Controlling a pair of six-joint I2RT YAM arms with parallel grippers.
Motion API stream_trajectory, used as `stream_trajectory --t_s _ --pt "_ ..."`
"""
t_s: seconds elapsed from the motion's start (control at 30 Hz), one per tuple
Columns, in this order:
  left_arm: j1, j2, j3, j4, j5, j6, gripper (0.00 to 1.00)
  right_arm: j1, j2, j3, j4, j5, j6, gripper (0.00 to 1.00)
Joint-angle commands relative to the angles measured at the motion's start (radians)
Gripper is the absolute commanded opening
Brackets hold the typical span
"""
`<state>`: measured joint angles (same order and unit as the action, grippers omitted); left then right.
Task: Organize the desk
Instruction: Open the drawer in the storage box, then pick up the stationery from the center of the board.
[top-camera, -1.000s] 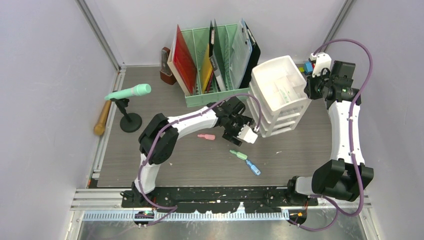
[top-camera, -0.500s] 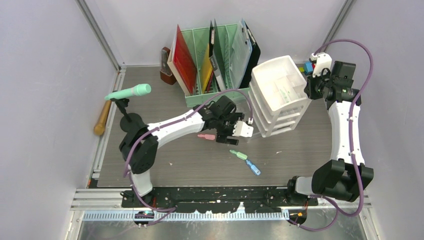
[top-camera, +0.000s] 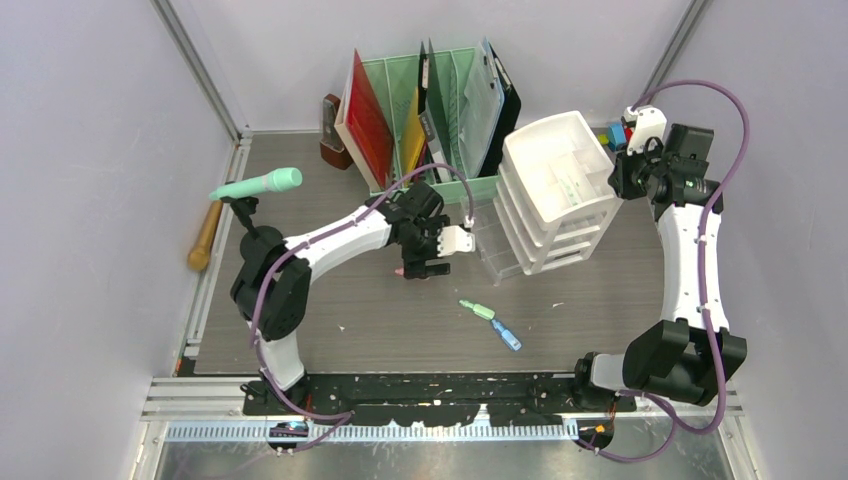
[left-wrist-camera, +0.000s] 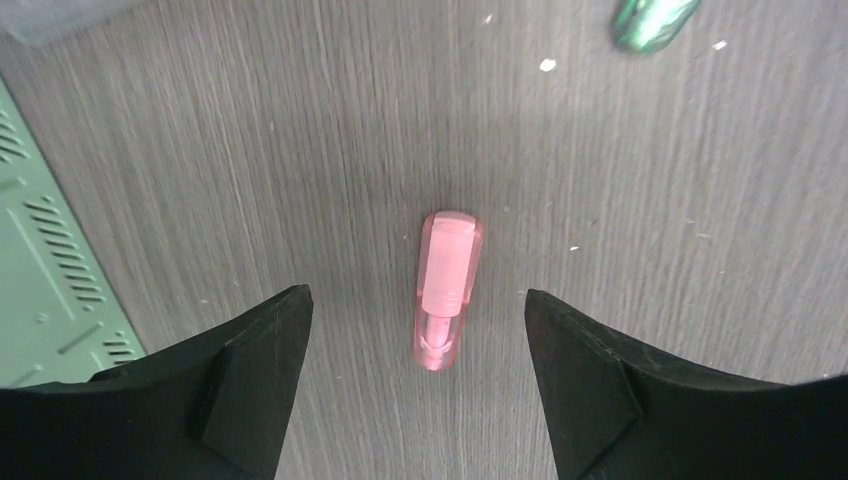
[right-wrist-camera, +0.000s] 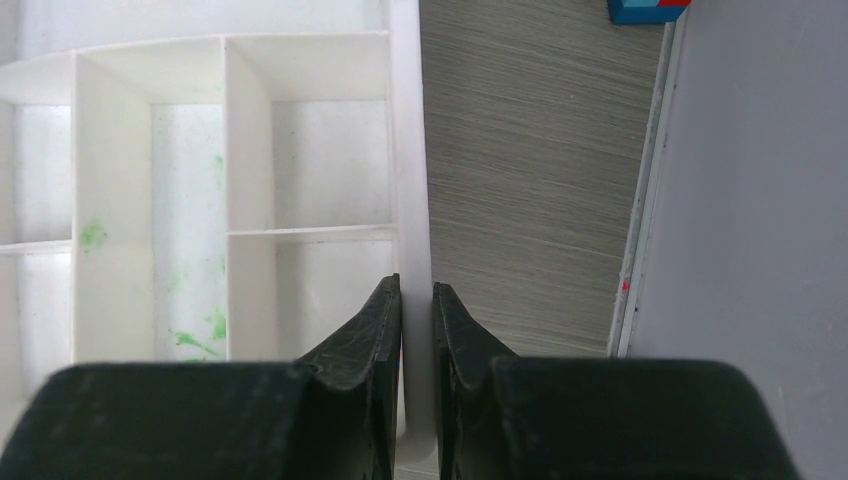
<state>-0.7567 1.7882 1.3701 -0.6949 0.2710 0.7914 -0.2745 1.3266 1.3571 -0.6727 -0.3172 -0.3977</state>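
The desk (top-camera: 380, 330) is a grey wood-grain top. A pink capped marker (left-wrist-camera: 445, 290) lies flat on it, its near end between the tips of my left gripper (left-wrist-camera: 415, 298), which is open and not touching it. From above, the left gripper (top-camera: 420, 268) hangs over the marker (top-camera: 402, 271), just in front of the mint file rack. My right gripper (right-wrist-camera: 416, 285) is shut on the right rim of the white drawer unit's (right-wrist-camera: 405, 120) top tray; from above the right gripper (top-camera: 617, 175) sits at the unit's (top-camera: 555, 185) right side.
A green marker (top-camera: 478, 309) and a blue marker (top-camera: 506, 334) lie right of centre. The mint file rack (top-camera: 430, 110) with folders stands at the back. A mint microphone on a stand (top-camera: 258, 185) and a wooden handle (top-camera: 205, 235) are at the left. A blue block (top-camera: 615, 132) sits behind the drawers.
My left arm has swung left, from the front of the drawer unit to above the pink marker. The right arm has not moved.
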Motion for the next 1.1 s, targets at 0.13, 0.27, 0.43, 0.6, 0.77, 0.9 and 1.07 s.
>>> stream_trajectory --t_s 0.13,0.27,0.43,0.6,0.77,0.9,1.07 --pt "0.051 0.086 -0.011 -0.03 0.023 0.024 0.79 0.0 0.022 -0.057 0.006 0.046 -0.006 0.0" --pt "0.053 0.126 -0.017 -0.024 0.023 0.023 0.78 0.0 0.022 -0.06 0.006 0.045 -0.007 0.01" --pt "0.053 0.146 -0.043 0.015 0.013 0.0 0.74 0.001 0.022 -0.063 0.006 0.044 -0.007 0.0" --pt "0.052 0.131 -0.108 0.091 -0.023 -0.026 0.69 0.001 0.023 -0.063 0.005 0.044 -0.006 0.0" --pt "0.051 0.125 -0.135 0.119 -0.035 -0.049 0.57 0.002 0.025 -0.059 0.002 0.041 -0.003 0.0" --pt "0.051 0.132 -0.13 0.113 -0.028 -0.068 0.43 0.002 0.028 -0.047 -0.014 0.043 -0.004 0.0" --pt "0.047 0.131 -0.111 0.102 -0.01 -0.101 0.26 0.002 0.048 0.018 -0.085 0.036 0.02 0.0"
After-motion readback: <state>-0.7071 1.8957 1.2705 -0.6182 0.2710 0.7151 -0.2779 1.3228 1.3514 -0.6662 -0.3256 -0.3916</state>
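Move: The pink highlighter lies on the desk below the open left hand, about 7 cm down, some 3 cm to its left and level with it fore and aft. From that hand, the green highlighter is roughly 9 cm back and 12 cm right, the clear open drawer of the storage box about 8 cm ahead and 15 cm right, and the green rack's front wall some 15 cm ahead and 2 cm right. The pink highlighter is roughly 40 cm left of the right hand, 9 cm back and 24 cm below. The left hand sinks about 7 cm onto the pink highlighter, easing some 3 cm to the left on the way while the wrist tips roughly 10 degrees so the fingers point more steeply down. Holding low just above the desk, it then closes its wide-open fingers across the highlighter's two long sides until the pads pinch it, while the right hand stays put and keeps its grip on the storage box's right-hand rim. ##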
